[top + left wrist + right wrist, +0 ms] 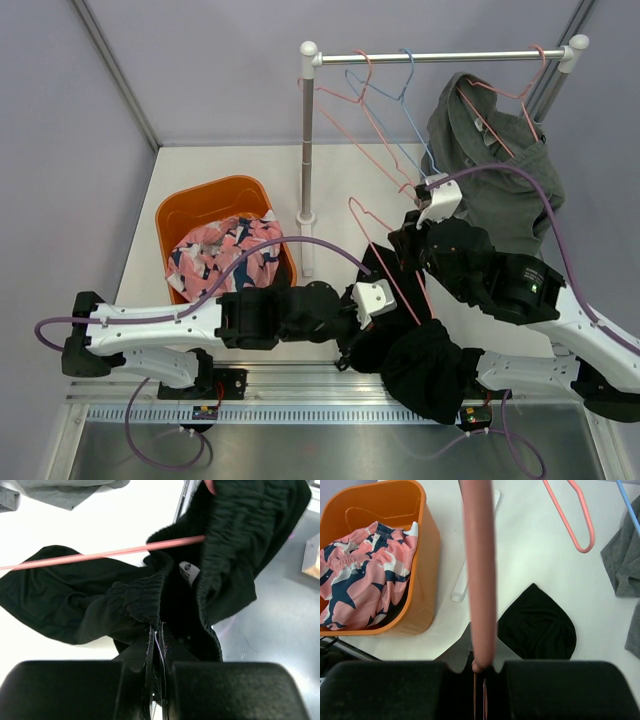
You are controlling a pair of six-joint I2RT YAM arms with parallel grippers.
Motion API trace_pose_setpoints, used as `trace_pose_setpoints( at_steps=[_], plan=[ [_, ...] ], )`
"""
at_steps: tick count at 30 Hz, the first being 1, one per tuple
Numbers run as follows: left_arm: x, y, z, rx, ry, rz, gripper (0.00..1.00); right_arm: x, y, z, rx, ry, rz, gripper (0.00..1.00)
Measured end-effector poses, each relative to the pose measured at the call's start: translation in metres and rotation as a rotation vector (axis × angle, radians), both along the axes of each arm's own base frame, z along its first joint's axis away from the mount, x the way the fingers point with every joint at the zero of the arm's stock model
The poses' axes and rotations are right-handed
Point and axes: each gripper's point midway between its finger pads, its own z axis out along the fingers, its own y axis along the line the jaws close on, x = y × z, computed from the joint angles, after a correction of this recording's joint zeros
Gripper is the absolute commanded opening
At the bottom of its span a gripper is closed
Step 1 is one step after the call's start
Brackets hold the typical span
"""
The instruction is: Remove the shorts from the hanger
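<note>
The black shorts (425,370) hang on a pink hanger (392,270) low over the table's near edge. My left gripper (362,325) is shut on their gathered waistband (150,597), with the hanger's bar (100,555) crossing just beyond my left gripper's tips (159,632). My right gripper (412,232) is shut on the same pink hanger (480,580), which sticks out past its tips (482,667). The black shorts (537,625) lie below. Grey shorts (500,180) hang on another pink hanger on the rail. Pink printed shorts (225,255) lie in the orange basket (210,195). The olive shorts are out of view.
The clothes rail (440,57) on its white post (306,160) carries an empty pink hanger (350,90) and a blue one (400,95). The orange basket (427,545) sits left of the post's foot. A metal rail (300,385) runs along the near edge.
</note>
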Motion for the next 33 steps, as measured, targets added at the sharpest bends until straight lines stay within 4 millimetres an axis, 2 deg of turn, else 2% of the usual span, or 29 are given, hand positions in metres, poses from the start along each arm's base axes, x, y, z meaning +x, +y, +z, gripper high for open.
trace_pose_setpoints(
  at_steps=[7,13,16,20,25,29,33],
  plan=[
    [-0.002,0.004,0.002,0.005,-0.017,-0.024,0.03,0.006,-0.014,0.018,0.011,-0.06,-0.059,0.0],
    [-0.021,0.005,0.006,-0.009,0.009,-0.126,0.0,0.004,-0.025,0.039,0.074,-0.111,-0.07,0.0],
    [-0.039,0.006,0.006,-0.01,0.035,-0.22,0.02,0.006,-0.026,0.042,0.07,-0.121,-0.087,0.0],
    [-0.077,0.012,0.004,0.011,0.063,-0.385,0.01,0.011,-0.023,0.036,0.038,-0.118,-0.099,0.0],
    [-0.121,0.02,0.015,0.012,0.067,-0.558,0.02,0.016,-0.019,0.028,-0.007,-0.114,-0.112,0.0],
    [-0.142,0.026,0.029,-0.008,0.047,-0.634,0.03,0.02,-0.018,0.025,-0.031,-0.115,-0.122,0.0],
    [-0.146,0.034,0.041,-0.037,0.029,-0.653,0.03,0.021,-0.017,0.022,-0.047,-0.115,-0.126,0.0]
  ],
)
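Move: The left hand already pinches the black shorts' waistband; the hanger's lower end, still inside the cloth, lies about 18 cm to its right, 5 cm ahead and 5 cm lower. From that hand the orange basket is some 30 cm ahead, 35 cm left, and the rack's foot 33 cm ahead, 11 cm left, both over 20 cm lower. The right hand grips the hanger, whose lower end is about 10 cm back, 7 cm right and 12 cm below. Left hand drags the pinched waistband back about 15 cm, turning some 35 degrees clockwise; right keeps the hanger. ##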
